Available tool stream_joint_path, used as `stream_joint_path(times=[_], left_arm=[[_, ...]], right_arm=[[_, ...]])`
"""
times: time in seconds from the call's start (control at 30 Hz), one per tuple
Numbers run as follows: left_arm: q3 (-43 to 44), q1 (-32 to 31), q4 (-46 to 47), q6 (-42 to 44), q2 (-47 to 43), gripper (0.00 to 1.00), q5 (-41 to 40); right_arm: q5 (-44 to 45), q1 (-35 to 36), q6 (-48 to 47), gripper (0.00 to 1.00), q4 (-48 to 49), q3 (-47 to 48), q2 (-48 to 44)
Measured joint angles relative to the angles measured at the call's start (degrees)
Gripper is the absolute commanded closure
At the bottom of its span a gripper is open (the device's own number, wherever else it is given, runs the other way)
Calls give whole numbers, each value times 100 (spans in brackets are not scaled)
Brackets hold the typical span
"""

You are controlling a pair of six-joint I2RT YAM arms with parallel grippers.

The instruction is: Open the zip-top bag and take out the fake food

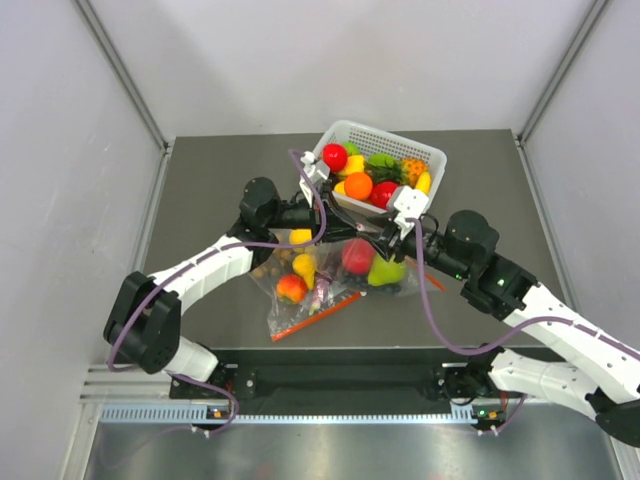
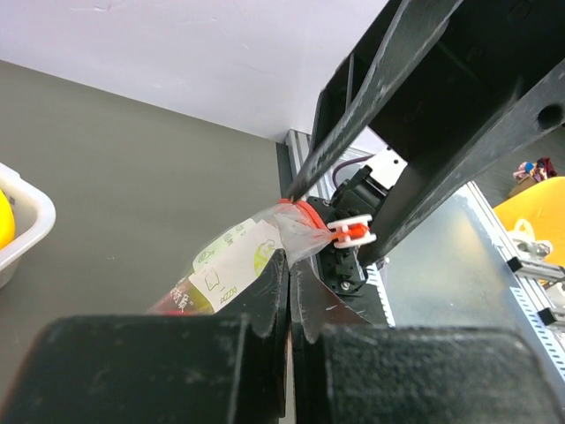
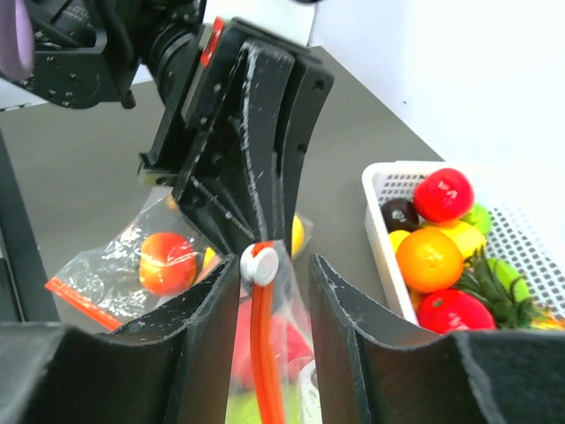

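Note:
The zip-top bag [image 1: 372, 264] hangs lifted between both grippers over the table's middle. Through its clear plastic I see fake food: a red apple [image 1: 357, 255] and a light-green pear [image 1: 387, 271]. My left gripper [image 2: 290, 256] is shut on the bag's top corner [image 2: 296, 231], just beside the white zip slider [image 2: 351, 231]. My right gripper [image 3: 274, 262] faces it and is open, straddling the slider [image 3: 259, 263]. The slider rests against the right gripper's left finger, with a gap on the other side. The orange-red zip strip [image 3: 265, 353] runs down from the slider between the fingers.
A second clear bag [image 1: 292, 288] with a red-yellow apple and yellow fruit lies on the table left of the lifted one, its orange strip [image 1: 315, 318] toward the front. A white basket [image 1: 432, 152] of mixed fruit stands behind the grippers.

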Motion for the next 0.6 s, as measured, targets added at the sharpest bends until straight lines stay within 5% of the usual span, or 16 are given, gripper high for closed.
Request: stream_joint_path(times=[0.23, 0.6], left_arm=[[59, -59, -85, 85, 39, 100, 20], [76, -68, -170, 114, 37, 100, 9]], right_arm=[[214, 90, -151, 65, 15, 129, 142], [398, 175, -278, 100, -11, 142, 260]])
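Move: The white slider at the raised end of the orange zip is already between the right hand's parted fingertips, about 1 cm ahead and 1 cm left of its hand point, at the same height. The red fruit hangs in the held bag some 12 cm below, 1 cm back and 2 cm left. On the table, the basket lies roughly 25 cm ahead and the other bag about 14 cm left. From the left hand, the slider is some 3 cm right and 2 cm back. The right hand eases about 1 cm forward and slightly left along the line of its fingers to take in the white slider beside the left fingertips, then stops while its fingers close from a bit over a third open to nearly shut, pinching the slider. The left hand, still pinching the bag's plastic next to the zip end, holds it up all but in place for the right hand to close on. ##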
